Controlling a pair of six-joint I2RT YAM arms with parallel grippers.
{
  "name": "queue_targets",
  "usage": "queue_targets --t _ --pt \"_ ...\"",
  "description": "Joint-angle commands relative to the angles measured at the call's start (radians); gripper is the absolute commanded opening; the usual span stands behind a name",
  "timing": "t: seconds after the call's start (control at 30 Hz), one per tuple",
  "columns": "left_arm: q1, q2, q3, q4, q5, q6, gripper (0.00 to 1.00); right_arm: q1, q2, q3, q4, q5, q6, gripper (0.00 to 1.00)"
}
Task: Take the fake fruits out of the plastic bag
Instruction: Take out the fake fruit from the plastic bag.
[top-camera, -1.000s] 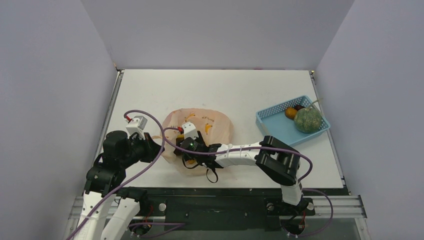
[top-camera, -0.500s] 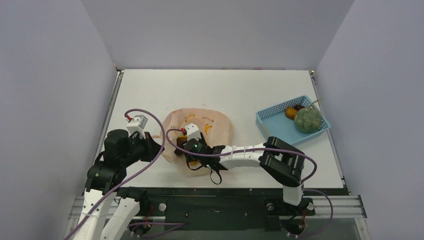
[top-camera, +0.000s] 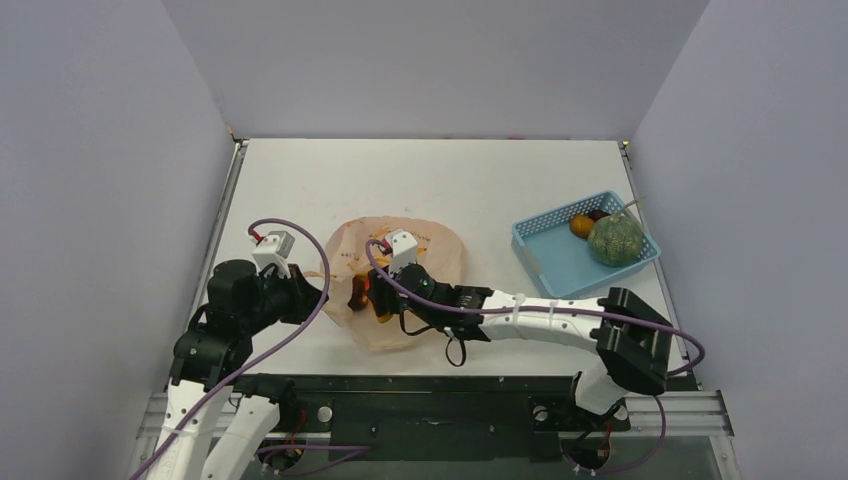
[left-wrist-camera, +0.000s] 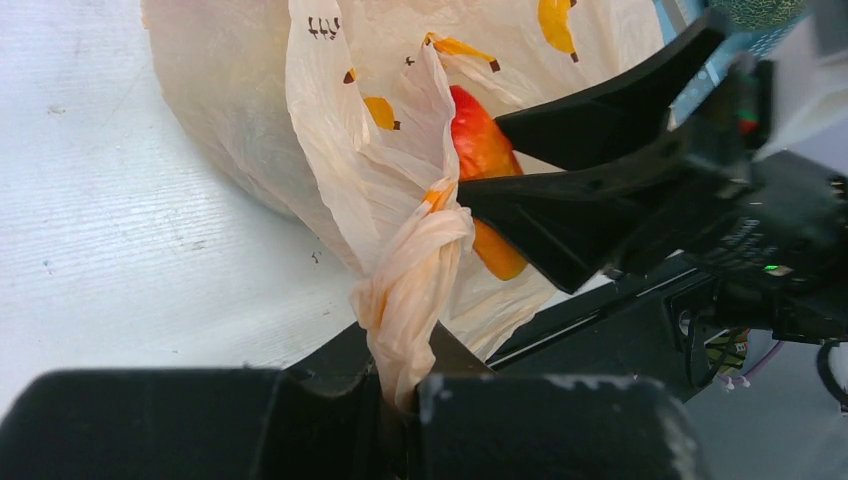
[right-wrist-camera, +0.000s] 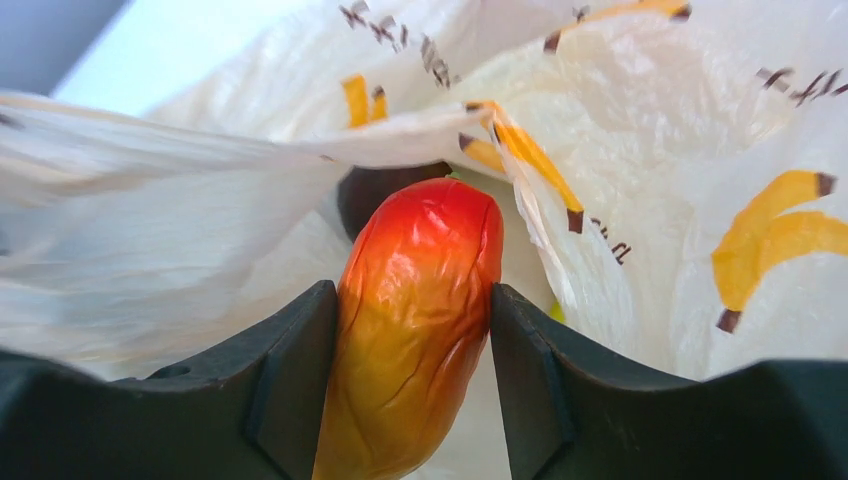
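Note:
The peach-orange plastic bag printed with bananas lies left of the table's middle. My left gripper is shut on the bag's twisted handle and holds it up at the bag's left side. My right gripper reaches into the bag's mouth, its fingers pressed on both sides of a red-yellow mango. That mango shows between the black fingers in the left wrist view. A dark fruit lies behind it inside the bag.
A light blue basket stands at the right and holds a green ribbed melon, an orange fruit and a dark one. Grey walls close in the table on three sides.
The right arm's elbow swung out to the right and its wrist turned at the bag's mouth, with the jaws closing a little onto the mango. The left arm stayed put.

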Motion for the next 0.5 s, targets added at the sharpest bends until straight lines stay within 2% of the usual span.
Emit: queue_targets --t 0.0,0.2,0.33,0.47 --pt "-0.004 -0.003 0.008 0.041 -0.004 -0.006 0.0 -0.018 -0.135 -0.004 0.046 -0.026 -0.024 0.0" --pt "-0.003 -0.015 0.008 0.041 -0.013 -0.009 0.0 -0.074 -0.315 -0.051 0.028 -0.009 -0.056 0.0" --pt "-0.003 -0.014 0.008 0.042 -0.011 -0.008 0.0 -0.16 -0.439 -0.127 0.025 -0.023 -0.015 0.0" --pt "-0.003 -0.01 0.006 0.043 -0.004 -0.006 0.0 -0.264 -0.557 -0.209 0.007 0.031 0.011 0.0"
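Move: The mango is already in the right hand, just above the bag. The blue basket is about 49 cm to that hand's right, 17 cm ahead and 11 cm below, with the green pumpkin in it some 4 cm farther right. Still in the bag, 11 to 12 cm below the hand, are the dark fruit (6 cm left, 3 cm ahead) and the mostly hidden banana (7 cm straight ahead). From the left hand, the basket lies 57 cm right, 20 cm ahead and 18 cm below. Keeping its pinch on the mango's sides, the right hand draws it up out of the bag, rising about 13 cm, almost straight at first, then swinging some 10 cm right and a little forward towards the blue basket. Its left side rolls up about 15 degrees with a slight clockwise turn. The left fingers keep the bag's handle pinched and stay put. ##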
